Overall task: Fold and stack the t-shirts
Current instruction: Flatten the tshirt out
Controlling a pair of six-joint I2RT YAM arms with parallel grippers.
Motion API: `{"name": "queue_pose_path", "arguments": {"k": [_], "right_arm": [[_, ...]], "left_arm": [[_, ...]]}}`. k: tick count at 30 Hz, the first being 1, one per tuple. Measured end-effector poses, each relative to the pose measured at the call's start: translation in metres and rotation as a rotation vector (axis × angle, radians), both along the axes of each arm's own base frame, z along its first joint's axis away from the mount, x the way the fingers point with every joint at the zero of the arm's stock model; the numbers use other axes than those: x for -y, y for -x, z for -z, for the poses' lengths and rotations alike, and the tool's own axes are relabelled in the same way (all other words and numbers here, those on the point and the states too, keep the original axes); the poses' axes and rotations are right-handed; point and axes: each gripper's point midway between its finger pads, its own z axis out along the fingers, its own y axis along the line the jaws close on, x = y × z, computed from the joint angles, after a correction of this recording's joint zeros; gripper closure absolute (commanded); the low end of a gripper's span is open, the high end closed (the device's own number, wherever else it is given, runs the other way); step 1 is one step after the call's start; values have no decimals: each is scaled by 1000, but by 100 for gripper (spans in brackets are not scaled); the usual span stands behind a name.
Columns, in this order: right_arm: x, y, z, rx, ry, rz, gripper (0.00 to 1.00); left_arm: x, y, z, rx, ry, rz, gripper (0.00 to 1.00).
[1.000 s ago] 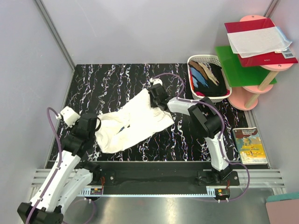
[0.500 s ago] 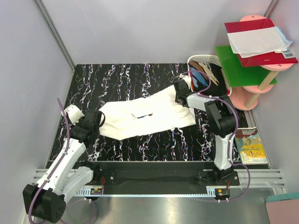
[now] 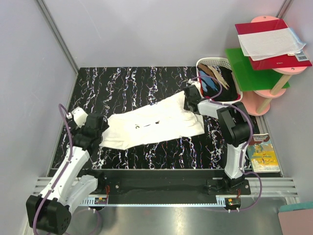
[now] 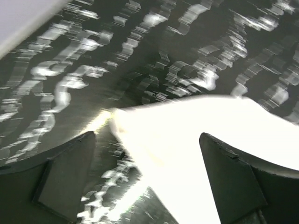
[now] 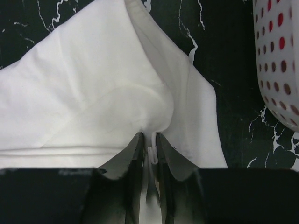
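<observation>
A white t-shirt (image 3: 156, 125) lies stretched across the black marbled table, running from my left gripper (image 3: 101, 128) to my right gripper (image 3: 190, 100). In the left wrist view my left gripper (image 4: 147, 140) is open wide. A corner of the t-shirt (image 4: 196, 126) lies on the table between its fingers, touching neither. My right gripper (image 5: 149, 140) stands with its jaws narrowly parted at the shirt's other end (image 5: 93, 84), a thin hem fold loose in the gap. More t-shirts (image 3: 217, 81), dark, blue and tan, are piled in the white basket (image 3: 208, 62).
The dotted wall of the basket (image 5: 275, 56) is close to the right of my right gripper. Beyond it stands a green and pink shelf unit (image 3: 254, 71) with a red folder and a paper sheet (image 3: 271, 41). A book (image 3: 261, 152) lies at the table's right edge.
The bunched shirt has been pulled out flat as my right gripper moved right toward the basket. My left gripper has opened and let go of its corner. The right jaws have parted slightly.
</observation>
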Motion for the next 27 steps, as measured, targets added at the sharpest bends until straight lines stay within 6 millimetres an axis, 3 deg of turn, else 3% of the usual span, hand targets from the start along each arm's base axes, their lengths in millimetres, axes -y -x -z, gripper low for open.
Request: {"name": "queue_pose_path", "arguments": {"k": [2, 3, 5, 6, 9, 15, 20, 23, 24, 27], "right_arm": [[-2, 7, 0, -11, -16, -18, 73], [-3, 8, -1, -13, -20, -24, 55], [-4, 12, -2, -16, -30, -35, 31], [-4, 14, -3, -19, -34, -41, 14], [-4, 19, -11, -8, -40, -51, 2], [1, 28, -38, 59, -52, -55, 1], [5, 34, -65, 127, -66, -58, 1], [5, 35, -74, 150, -70, -61, 1], [5, 34, -74, 153, -71, -62, 1], [6, 36, -72, 150, -68, -64, 1]], "left_arm": [[19, -8, 5, 42, 71, 91, 2], [31, -11, 9, 60, 110, 151, 2], [50, -15, 19, 55, 154, 238, 1], [62, -18, 24, 38, 166, 291, 1], [97, -28, 42, -64, 157, 447, 1], [162, -45, 74, -284, 30, 677, 1], [189, -46, 76, -333, -84, 745, 3], [194, -50, 77, -373, -163, 735, 15], [192, -51, 79, -393, -188, 719, 26], [183, -55, 86, -449, -259, 663, 41]]}}
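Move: The left hand, empty and open, hangs some 12 cm over the t-shirt's left end. The layer edge by the slit in the t-shirt's middle lies about 18 cm to its right, 5 cm ahead and 11 cm below. The right hand's fingertips still have the fold at the t-shirt's right end; the basket stands about 18 cm right of that hand and 11 cm ahead, the near right corner 16 cm back and 6 cm right. Opening wide, the right fingers let go of the t-shirt's fold after easing it back a couple of centimetres, then lift about 7 cm, drifting slightly farther back. Meanwhile the left hand sweeps some 19 cm right, sinking 9 cm and going 5 cm forward, turning about 40 degrees clockwise and tipping down over the slit; its fingers start closing at the end, with no contact to be made out. ##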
